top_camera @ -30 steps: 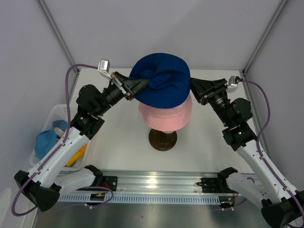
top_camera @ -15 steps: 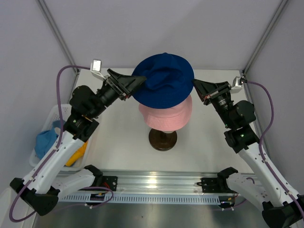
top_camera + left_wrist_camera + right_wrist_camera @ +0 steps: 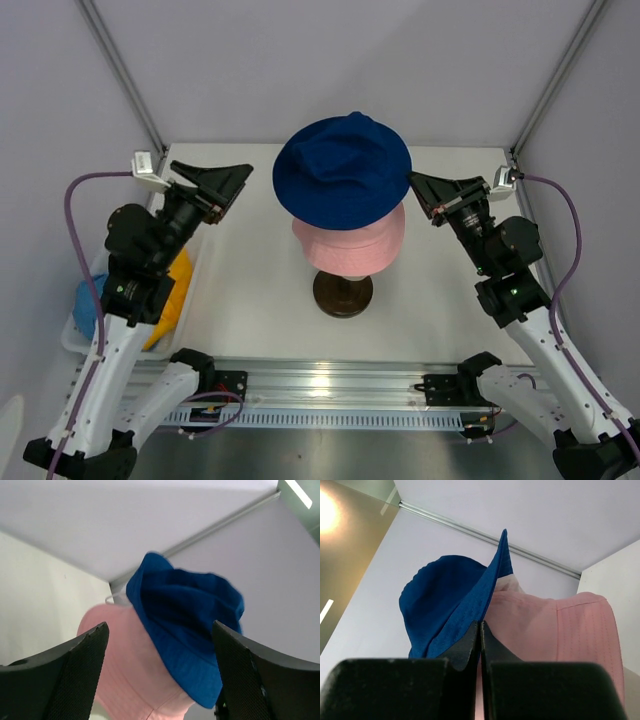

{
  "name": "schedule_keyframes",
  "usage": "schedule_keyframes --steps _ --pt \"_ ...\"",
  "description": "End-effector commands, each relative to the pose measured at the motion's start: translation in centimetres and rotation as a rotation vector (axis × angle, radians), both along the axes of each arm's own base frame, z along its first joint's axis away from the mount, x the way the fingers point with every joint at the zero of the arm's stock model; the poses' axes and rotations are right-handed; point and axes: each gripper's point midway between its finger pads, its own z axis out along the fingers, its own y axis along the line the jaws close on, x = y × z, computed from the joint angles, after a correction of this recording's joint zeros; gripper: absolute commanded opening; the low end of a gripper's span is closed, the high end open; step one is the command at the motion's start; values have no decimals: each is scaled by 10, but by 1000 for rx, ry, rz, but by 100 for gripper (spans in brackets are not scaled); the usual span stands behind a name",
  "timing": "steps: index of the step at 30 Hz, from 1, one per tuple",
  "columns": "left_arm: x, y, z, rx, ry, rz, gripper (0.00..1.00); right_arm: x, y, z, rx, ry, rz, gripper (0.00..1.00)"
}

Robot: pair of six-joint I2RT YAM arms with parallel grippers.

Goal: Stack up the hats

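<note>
The navy blue hat (image 3: 342, 170) sits tilted on top of the pink hat (image 3: 348, 245), which rests on a mannequin stand with a dark round base (image 3: 342, 293). My right gripper (image 3: 413, 182) is at the navy hat's right brim, shut on the brim edge (image 3: 492, 575), with the pink hat (image 3: 560, 625) just behind it. My left gripper (image 3: 235, 185) hangs open to the left of the stack, apart from it. Through its wide jaws I see the navy hat (image 3: 185, 615) over the pink hat (image 3: 125, 665). A light blue hat (image 3: 92, 300) and a yellow-orange hat (image 3: 172, 290) lie in the basket at the left.
A white basket (image 3: 72, 340) stands off the table's left edge, partly under my left arm. Pale walls with metal corner posts (image 3: 560, 80) close in the back and both sides. An aluminium rail (image 3: 320, 385) runs along the near edge.
My left gripper let go of the navy hat, opened wide and drew back to the left. My right gripper closed on the right brim. The navy hat settled flatter over the pink one.
</note>
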Motion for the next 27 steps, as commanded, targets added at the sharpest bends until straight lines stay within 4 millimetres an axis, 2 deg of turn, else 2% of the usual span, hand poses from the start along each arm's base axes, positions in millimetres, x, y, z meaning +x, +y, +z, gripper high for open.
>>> schedule_keyframes --steps 1,2,4,5,8,10,12,14,17,19,20,23,24,25,27 --pt "11 -30 -17 -37 67 -168 85 -2 1 2 -20 -24 -1 0" --pt "13 -35 -14 -44 57 -196 80 -2 0 2 -20 -24 -4 0" --pt "14 -47 -17 -31 70 -249 79 -3 -1 1 -23 -22 -9 0" --pt "16 -49 -22 0 75 -248 77 -2 -2 1 -24 -23 -16 0" --pt "21 -56 -21 74 59 -231 76 -1 -3 1 -26 -20 -26 0" --pt "22 -60 -13 100 35 -235 75 -1 -3 2 -27 -25 -25 0" --pt "31 -63 -19 150 46 -224 70 0 -2 2 -30 -24 -23 0" --pt "44 -61 -27 179 58 -183 65 0 -1 2 -37 -32 -19 0" --pt "59 -56 -39 190 81 -124 53 -1 0 2 -49 -32 -17 0" --pt "62 -56 -42 185 79 -122 48 -2 0 2 -65 -33 -17 0" --pt "63 -56 -37 180 56 -117 46 -3 0 5 -73 -45 -16 0" --pt "70 -50 -36 208 41 -70 46 -5 2 9 -95 -66 -7 0" --pt "71 -47 -24 212 18 -48 47 -5 3 10 -99 -69 -1 0" --pt "75 -46 -30 240 26 -38 48 -4 5 9 -105 -68 6 0" --pt "82 -42 -24 261 15 0 50 -4 7 9 -112 -67 14 0"
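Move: The blue hat, perched over the pink one, has its middle about 16 cm to my left hand's right, 6 cm ahead and 3 cm lower; its near side, the left brim edge, is some 8 cm ahead, 6 cm right and 5 cm down. The pink hat sits about 17 cm right, 5 cm ahead and 12 cm below that hand. From my right hand, the blue hat's middle is about 11 cm left, 3 cm ahead and 2 cm lower. I bring my left hand back in to the blue hat's left brim, sweeping forward, right and down at first, then easing on mostly forward, about 10 cm in all, rolling its left side up some 10 degrees. Its wide-open fingers close to about half around the brim's edge, not yet shut. My right hand keeps its pinch on the right brim, sinking about 1 cm. ##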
